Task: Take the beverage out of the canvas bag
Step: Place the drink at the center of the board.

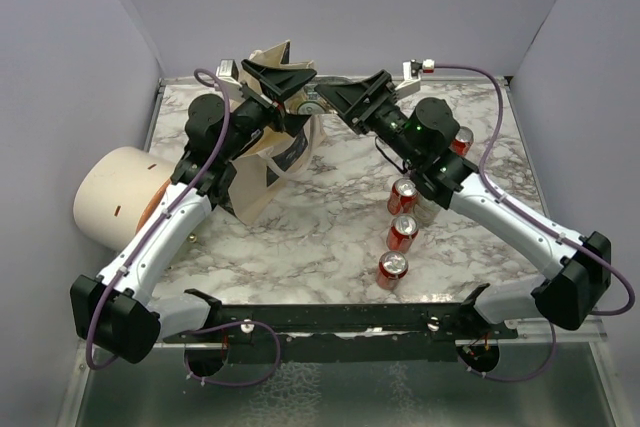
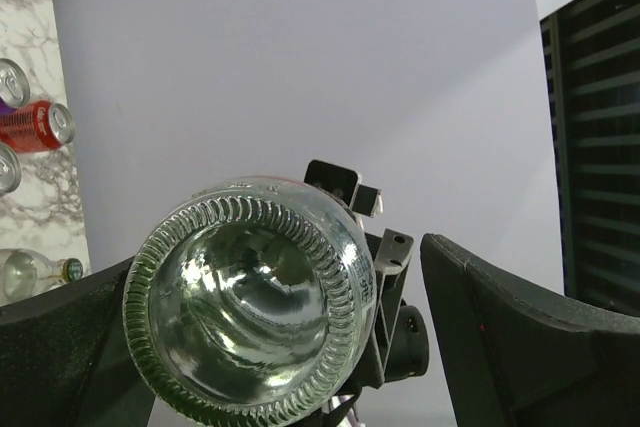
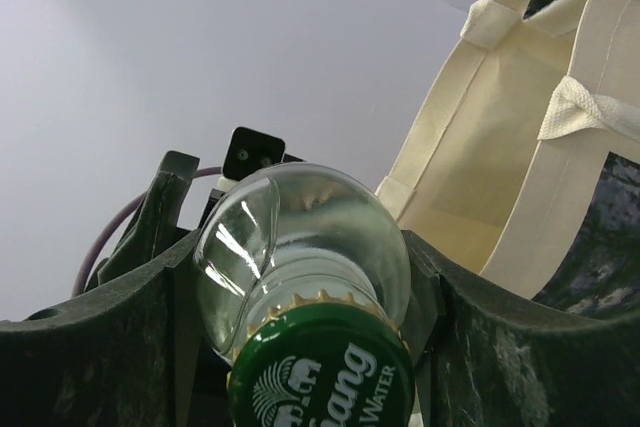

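Observation:
The beverage, a clear glass bottle (image 1: 309, 105) with a green cap, hangs level in the air just above the mouth of the cream canvas bag (image 1: 262, 175). My right gripper (image 1: 345, 99) is shut on the bottle (image 3: 305, 247) near its neck, with both fingers pressed to the glass. My left gripper (image 1: 283, 80) is open around the bottle's ribbed base (image 2: 250, 297); a clear gap shows between the glass and its right finger (image 2: 510, 337). In the right wrist view the bag's open top and handle (image 3: 470, 147) lie just to the right.
Three red cans (image 1: 403, 234) stand in a row at mid-right, and another (image 1: 462, 140) stands behind the right arm. A cream cylinder (image 1: 113, 197) lies off the table's left edge. Cans (image 2: 35, 125) and another bottle (image 2: 30, 272) show in the left wrist view.

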You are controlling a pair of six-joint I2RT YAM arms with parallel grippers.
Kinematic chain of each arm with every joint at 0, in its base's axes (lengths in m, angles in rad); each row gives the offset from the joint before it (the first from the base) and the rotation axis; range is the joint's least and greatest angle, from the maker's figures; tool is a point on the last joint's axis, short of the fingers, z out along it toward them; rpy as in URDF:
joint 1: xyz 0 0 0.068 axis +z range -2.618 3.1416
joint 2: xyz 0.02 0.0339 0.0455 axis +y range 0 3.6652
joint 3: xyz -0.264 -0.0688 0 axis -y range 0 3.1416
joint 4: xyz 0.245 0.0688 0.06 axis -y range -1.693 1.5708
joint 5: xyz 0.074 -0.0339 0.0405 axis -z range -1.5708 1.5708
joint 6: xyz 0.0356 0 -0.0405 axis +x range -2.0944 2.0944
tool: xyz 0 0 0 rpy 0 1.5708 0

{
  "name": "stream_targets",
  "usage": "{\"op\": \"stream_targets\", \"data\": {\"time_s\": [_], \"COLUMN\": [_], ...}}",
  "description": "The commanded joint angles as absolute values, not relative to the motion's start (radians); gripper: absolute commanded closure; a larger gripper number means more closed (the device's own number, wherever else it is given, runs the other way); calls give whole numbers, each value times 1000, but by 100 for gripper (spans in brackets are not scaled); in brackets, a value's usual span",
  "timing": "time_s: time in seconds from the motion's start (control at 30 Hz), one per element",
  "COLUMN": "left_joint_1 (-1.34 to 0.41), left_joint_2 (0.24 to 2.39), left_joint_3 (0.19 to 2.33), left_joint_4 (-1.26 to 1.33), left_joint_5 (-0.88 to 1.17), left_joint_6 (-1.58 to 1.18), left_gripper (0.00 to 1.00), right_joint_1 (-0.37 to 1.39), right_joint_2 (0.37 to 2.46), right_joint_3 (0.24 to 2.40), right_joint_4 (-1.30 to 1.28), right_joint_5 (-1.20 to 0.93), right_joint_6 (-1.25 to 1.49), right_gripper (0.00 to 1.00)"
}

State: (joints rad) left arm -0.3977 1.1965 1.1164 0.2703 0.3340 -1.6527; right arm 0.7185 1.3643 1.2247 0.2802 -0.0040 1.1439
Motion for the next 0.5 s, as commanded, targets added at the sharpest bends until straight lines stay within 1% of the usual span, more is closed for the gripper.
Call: {"op": "stream_targets", "data": {"time_s": [0.0, 0.13, 0.3, 0.4, 0.47], "left_joint_1": [-402, -400, -387, -373, -366], "left_joint_2": [1147, 1130, 1102, 1098, 1108], "left_joint_3": [1175, 1167, 1136, 1154, 1186], "left_joint_4": [242, 147, 112, 111, 94], "left_joint_5": [349, 337, 293, 276, 272], "left_joint_6": [-1605, -1549, -1495, -1462, -1422], "left_gripper": [1, 1, 1, 1, 1], "right_joint_1": [710, 703, 693, 693, 693], "right_joint_2": [1262, 1192, 1086, 1029, 1015], "right_joint_3": [1236, 1217, 1207, 1227, 1276], "right_joint_4": [324, 261, 146, 52, -86], "right_joint_5": [85, 155, 260, 356, 448], "right_joint_6": [1087, 1037, 945, 757, 600], "right_gripper": [98, 98, 98, 98, 98]}}
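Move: The right hand holds the glass bottle high over the board, its base still between the left hand's opened fingers. The drinks already on the board lie to the right: the far red can about 16 cm to the right, 7 cm back and 22 cm below; the purple can some 20 cm right, level with the hand. The standing glass bottle is roughly 21 cm right and 9 cm back. From the left hand, the far red can is about 22 cm right, 7 cm back and 25 cm down. Still gripping the held glass bottle, the right hand draws its base clear from between the left hand's wide-open fingers and carries it about 9 cm right, speeding up, drifting a couple of centimetres back at nearly constant height, towards the drinks on the board. It swings some 15 degrees clockwise and rolls its left side down. The left hand eases back, then slightly left, staying open. ##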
